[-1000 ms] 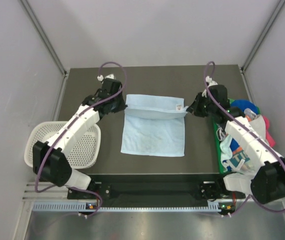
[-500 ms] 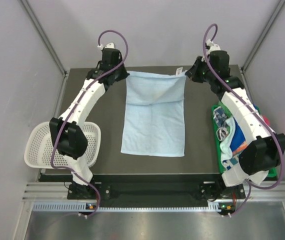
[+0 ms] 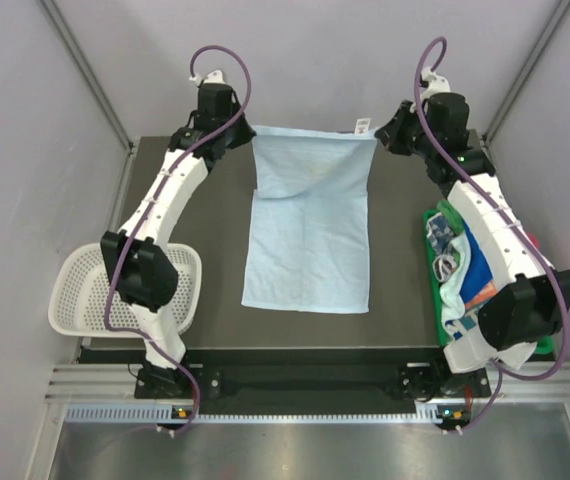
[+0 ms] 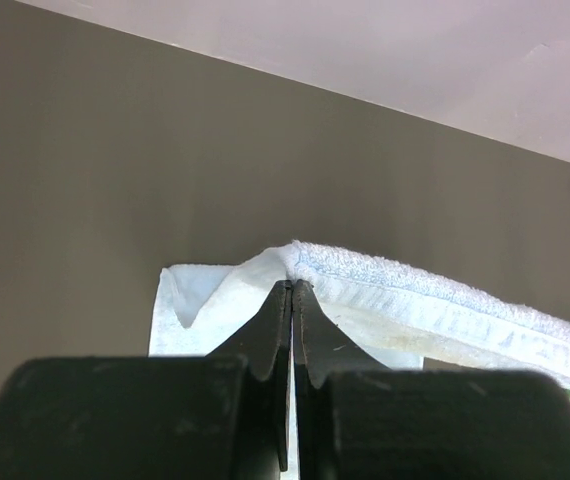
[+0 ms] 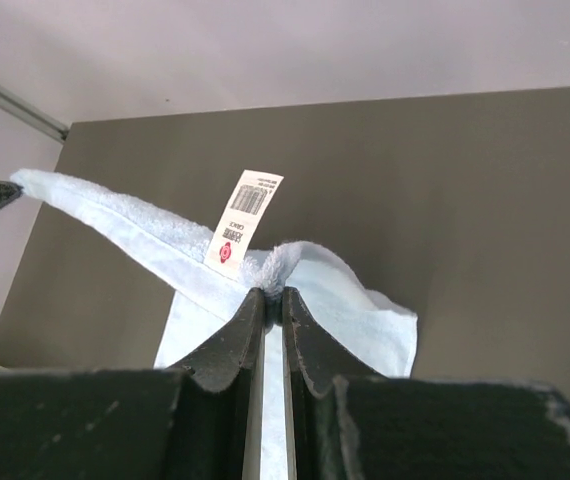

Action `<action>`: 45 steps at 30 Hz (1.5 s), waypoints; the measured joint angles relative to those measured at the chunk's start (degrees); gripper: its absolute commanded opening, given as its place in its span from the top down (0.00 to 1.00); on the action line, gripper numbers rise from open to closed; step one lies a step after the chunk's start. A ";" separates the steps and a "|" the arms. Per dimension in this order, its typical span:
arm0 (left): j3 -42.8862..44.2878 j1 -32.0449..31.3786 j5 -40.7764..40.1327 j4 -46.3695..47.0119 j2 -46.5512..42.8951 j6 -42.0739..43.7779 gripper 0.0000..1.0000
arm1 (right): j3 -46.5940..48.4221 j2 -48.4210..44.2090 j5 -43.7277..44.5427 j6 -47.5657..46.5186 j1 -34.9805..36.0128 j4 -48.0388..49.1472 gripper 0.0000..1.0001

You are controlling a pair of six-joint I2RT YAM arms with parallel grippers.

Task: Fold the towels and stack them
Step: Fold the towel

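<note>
A pale blue towel (image 3: 308, 225) hangs stretched between both grippers at the back of the table, its lower part lying flat on the dark tabletop. My left gripper (image 3: 248, 140) is shut on the towel's far left corner (image 4: 290, 262). My right gripper (image 3: 377, 136) is shut on the far right corner (image 5: 277, 262), beside a white label (image 5: 244, 219). The top edge runs taut between the two grippers. More towels (image 3: 462, 270), in blue, white and printed colours, lie heaped on the right.
A white mesh basket (image 3: 85, 292) sits at the table's left edge. A green tray (image 3: 432, 264) under the towel heap stands at the right edge. Grey walls close in the back and both sides.
Both grippers have carried the towel's corners from mid-table to the back edge and upward, unfolding the folded-over part and drawing the towel out long.
</note>
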 measured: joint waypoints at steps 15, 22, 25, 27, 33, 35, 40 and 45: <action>-4.22 0.04 1.49 0.00 -5.70 0.83 1.00 | -11.72 -7.34 -1.42 1.55 0.02 2.12 1.00; -8.09 0.04 1.77 0.33 -9.97 0.83 1.00 | -13.60 -10.38 -2.29 2.12 0.02 2.51 1.00; -10.34 0.02 2.01 0.59 -11.61 0.81 1.00 | -14.60 -11.67 -2.62 2.40 0.07 2.51 1.00; -11.72 0.02 2.21 0.81 -12.55 0.81 1.00 | -15.10 -12.33 -2.69 2.60 0.07 2.54 1.00; -13.60 -0.02 3.02 0.94 -14.16 0.79 1.00 | -17.14 -14.71 -2.75 3.04 0.31 2.43 1.00; -14.19 -0.02 3.15 0.98 -14.82 0.76 1.00 | -17.88 -15.61 -2.75 3.10 0.42 2.43 1.00; -16.87 -0.09 3.74 1.57 -17.57 0.72 1.00 | -20.09 -18.03 -2.86 3.23 0.46 2.40 1.00; -20.37 -0.13 4.50 2.08 -20.31 0.50 1.00 | -22.69 -20.15 -2.89 3.61 0.83 2.43 1.00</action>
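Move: Both hands hold the raised hem of the towel's top layer. From the left hand, the middle of the lower layer on the table lies about 13 cm back, 14 cm right and 29 cm below, and its far fold some 6 cm ahead, 14 cm right. From the right hand, that middle is roughly 6 cm back, 15 cm left and 33 cm below; the fold is about 12 cm ahead, 15 cm left; the green bin sits about 17 cm back, 31 cm right. With shut fingers keeping their pinch on the two ends of the hem, both hands draw back together about 9 cm, high over the towel, from near its far fold towards its near edge; the wrists hardly turn. The left rises some 2 cm on the way, while the right first dips about 3.5 cm, regains a little and ends about 3 cm lower, so the hem travels back raised above the lower layer without being laid down. ##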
